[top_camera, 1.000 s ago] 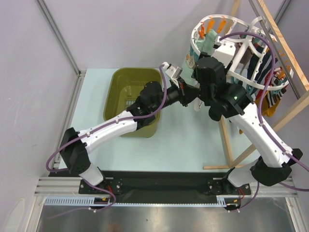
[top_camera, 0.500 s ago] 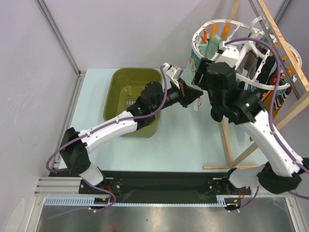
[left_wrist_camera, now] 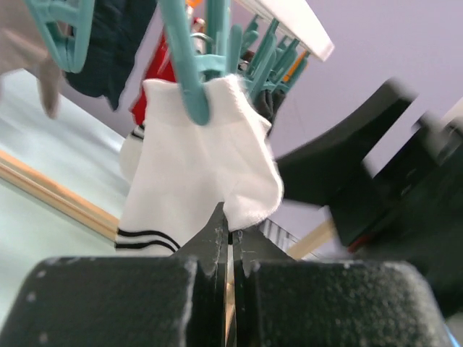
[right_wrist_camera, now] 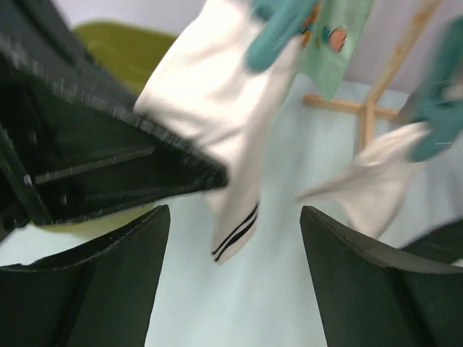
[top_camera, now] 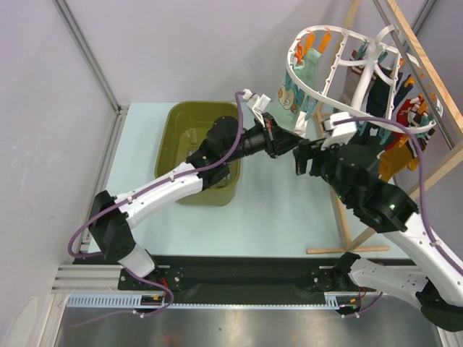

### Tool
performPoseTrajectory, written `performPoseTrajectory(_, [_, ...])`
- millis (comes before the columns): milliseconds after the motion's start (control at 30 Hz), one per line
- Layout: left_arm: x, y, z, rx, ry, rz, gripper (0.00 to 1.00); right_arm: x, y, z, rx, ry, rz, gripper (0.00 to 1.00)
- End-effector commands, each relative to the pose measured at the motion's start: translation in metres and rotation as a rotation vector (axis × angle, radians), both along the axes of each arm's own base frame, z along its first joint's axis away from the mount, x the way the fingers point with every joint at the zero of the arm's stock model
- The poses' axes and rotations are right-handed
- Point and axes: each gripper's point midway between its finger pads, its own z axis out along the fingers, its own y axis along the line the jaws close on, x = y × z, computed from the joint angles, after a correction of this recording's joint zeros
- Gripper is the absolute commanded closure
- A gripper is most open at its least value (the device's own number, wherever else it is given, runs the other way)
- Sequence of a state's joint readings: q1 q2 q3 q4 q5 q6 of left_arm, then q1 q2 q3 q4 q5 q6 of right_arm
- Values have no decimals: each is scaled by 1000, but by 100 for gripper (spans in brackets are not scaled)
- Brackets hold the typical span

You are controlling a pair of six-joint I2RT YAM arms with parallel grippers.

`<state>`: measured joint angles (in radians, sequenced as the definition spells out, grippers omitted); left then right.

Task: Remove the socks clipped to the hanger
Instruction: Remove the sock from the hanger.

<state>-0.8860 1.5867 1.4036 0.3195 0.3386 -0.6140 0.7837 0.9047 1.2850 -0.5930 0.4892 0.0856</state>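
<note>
The white hanger (top_camera: 315, 82) hangs at the upper right with socks on teal and orange pegs: a mint one (top_camera: 299, 85) in front, dark, red and mustard ones (top_camera: 396, 144) at the right. My left gripper (left_wrist_camera: 231, 225) is shut, its tips touching the lower edge of a white sock with black stripes (left_wrist_camera: 192, 170) held by a teal peg (left_wrist_camera: 189, 72). I cannot tell whether fabric is pinched. My right gripper (right_wrist_camera: 235, 242) stands wide open just below, facing that sock (right_wrist_camera: 217, 108), its fingers (right_wrist_camera: 94, 278) apart from it.
An olive-green tub (top_camera: 176, 137) sits on the pale table left of the hanger. The light wooden rack (top_camera: 427, 69) carries the hanger, its leg (top_camera: 338, 210) reaching down to the table. The two grippers are close together (top_camera: 296, 148).
My right arm has swung down from the hanger ring to beside the left gripper, and its jaws have widened. The hanger has swung and tilted. My left gripper has stayed at about the same height.
</note>
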Motion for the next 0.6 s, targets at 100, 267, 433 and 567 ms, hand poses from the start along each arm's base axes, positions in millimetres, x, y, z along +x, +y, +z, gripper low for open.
performPoseTrajectory(100, [-23, 16, 62, -117, -31, -68, 100, 3, 21, -11, -67, -54, 31, 19])
performPoseTrajectory(267, [-25, 16, 64, -121, -22, -83, 100, 6, 17, -19, -78, -75, -45, 20])
performPoseTrajectory(433, [-26, 17, 65, -121, -16, -92, 100, 8, 13, -30, -74, -85, -78, 30])
performPoseTrajectory(567, [-24, 16, 63, -115, -9, -90, 98, 8, 13, -36, -75, -84, -76, 63])
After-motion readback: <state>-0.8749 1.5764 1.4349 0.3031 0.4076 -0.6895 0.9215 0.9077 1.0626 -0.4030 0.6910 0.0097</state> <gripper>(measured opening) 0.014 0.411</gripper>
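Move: The white striped sock, still clipped above, has a corner pinched in the left gripper. Its middle lies about 3 cm ahead of the right hand, 2 cm to its left and 4 cm lower, and from the left hand some 2 cm ahead and 3 cm to the right. From the right hand, the second striped sock hangs roughly 6 cm ahead and 8 cm right, the mint patterned sock about 12 cm ahead and 1 cm left. Drop the open right gripper about 5 cm past the left fingertips towards the sock's hanging lower part, swinging it some 3 cm left on the way and easing back right by about 1 cm, then close the fingers to roughly half their opening around the fabric. Keep the left gripper shut on the sock's corner and draw it up and slightly back by about 2 cm. ##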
